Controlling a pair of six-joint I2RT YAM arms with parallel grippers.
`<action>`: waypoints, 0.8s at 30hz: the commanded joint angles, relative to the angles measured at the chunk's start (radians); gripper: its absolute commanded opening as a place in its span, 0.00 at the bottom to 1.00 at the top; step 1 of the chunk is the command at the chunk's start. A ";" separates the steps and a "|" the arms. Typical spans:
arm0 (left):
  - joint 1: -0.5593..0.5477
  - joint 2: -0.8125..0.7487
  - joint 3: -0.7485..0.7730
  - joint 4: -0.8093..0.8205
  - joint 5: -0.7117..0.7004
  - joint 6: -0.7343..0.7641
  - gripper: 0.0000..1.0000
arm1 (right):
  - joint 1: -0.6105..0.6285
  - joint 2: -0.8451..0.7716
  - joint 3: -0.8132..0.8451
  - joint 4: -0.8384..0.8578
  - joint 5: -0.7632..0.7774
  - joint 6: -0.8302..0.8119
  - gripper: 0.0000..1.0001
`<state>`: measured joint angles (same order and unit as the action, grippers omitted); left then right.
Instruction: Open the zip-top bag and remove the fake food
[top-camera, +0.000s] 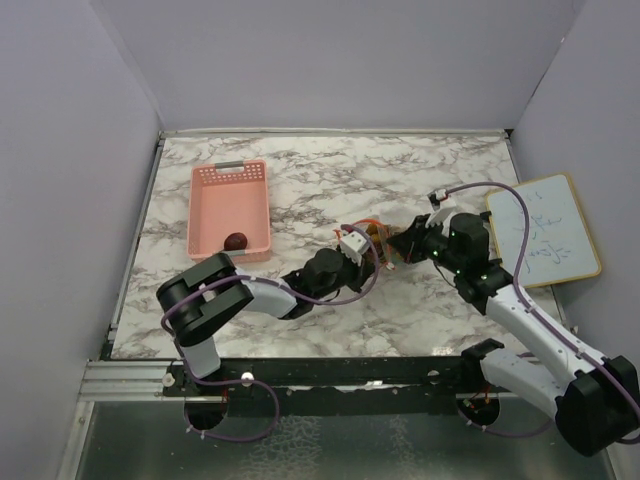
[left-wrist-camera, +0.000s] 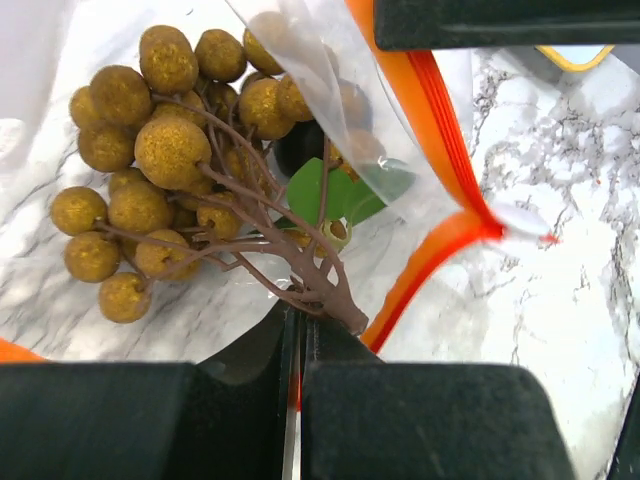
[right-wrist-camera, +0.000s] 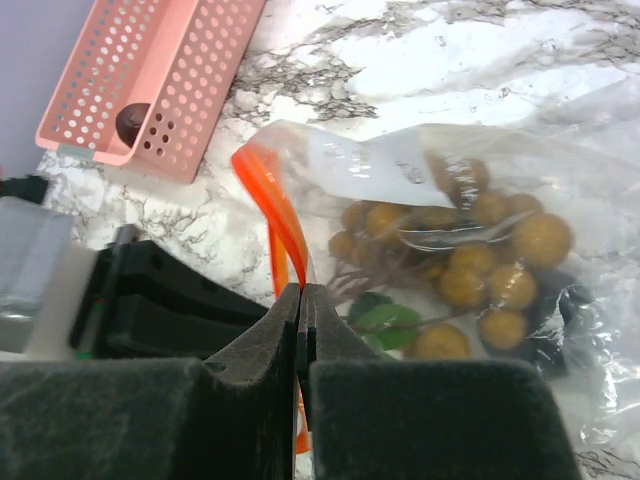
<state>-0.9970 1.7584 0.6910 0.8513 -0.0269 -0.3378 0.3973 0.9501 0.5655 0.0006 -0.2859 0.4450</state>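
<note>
The zip-top bag (top-camera: 381, 238) lies mid-table between my two grippers, its orange-red zip strip (right-wrist-camera: 268, 200) pulled apart. My left gripper (left-wrist-camera: 300, 318) is shut on one lip of the bag's mouth, with orange showing between the jaws. The golden-brown grape bunch (left-wrist-camera: 165, 150) is inside the bag (left-wrist-camera: 330, 70), its brown stem end touching my left fingertips. My right gripper (right-wrist-camera: 303, 292) is shut on the other orange lip; the grape bunch (right-wrist-camera: 480, 250) shows through the clear plastic (right-wrist-camera: 380, 165). The maroon fruit (top-camera: 236, 241) sits in the pink basket (top-camera: 205, 215).
The pink basket (right-wrist-camera: 190, 90) with the maroon fruit (right-wrist-camera: 131, 121) is left of the bag. A small whiteboard (top-camera: 545, 230) lies at the right edge. Green leaves (left-wrist-camera: 330, 190) and a dark round thing (left-wrist-camera: 298, 148) are in the bag. Purple walls enclose the table.
</note>
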 joint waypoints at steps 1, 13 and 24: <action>-0.003 -0.148 -0.090 0.029 -0.059 0.018 0.00 | -0.006 0.018 0.011 0.018 0.078 -0.030 0.01; -0.002 -0.404 -0.196 0.033 -0.255 0.056 0.00 | -0.004 0.079 -0.058 0.109 -0.018 -0.015 0.01; 0.002 -0.503 -0.141 -0.018 -0.310 0.047 0.00 | 0.012 0.157 -0.078 0.147 -0.021 -0.029 0.01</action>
<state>-0.9970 1.3064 0.5159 0.8207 -0.2630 -0.2955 0.3977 1.0954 0.4995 0.0917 -0.2817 0.4290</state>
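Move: The left gripper already holds the stem of the fake berry bunch, whose middle lies about 6 cm ahead, 1 cm right and 3 cm below it. The pink basket's centre is some 35 cm left and 12 cm ahead, about 7 cm lower, with the dark red fruit 34 cm left and 5 cm ahead at that same lower level. From the right gripper, already pinching the bag's orange zip edge, the bunch is roughly 2 cm ahead, 2 cm left and 8 cm below. Draw the left gripper up about 11 cm and left some 7 cm, stem still pinched, hauling the bunch out through the bag's mouth towards the basket side: sweep left first while rising, then go nearly straight up, tilting the fingertips upward and turning slightly counter-clockwise. Keep the right gripper shut on the zip edge and lower it 5 to 6 cm towards the table, holding the bag back. ##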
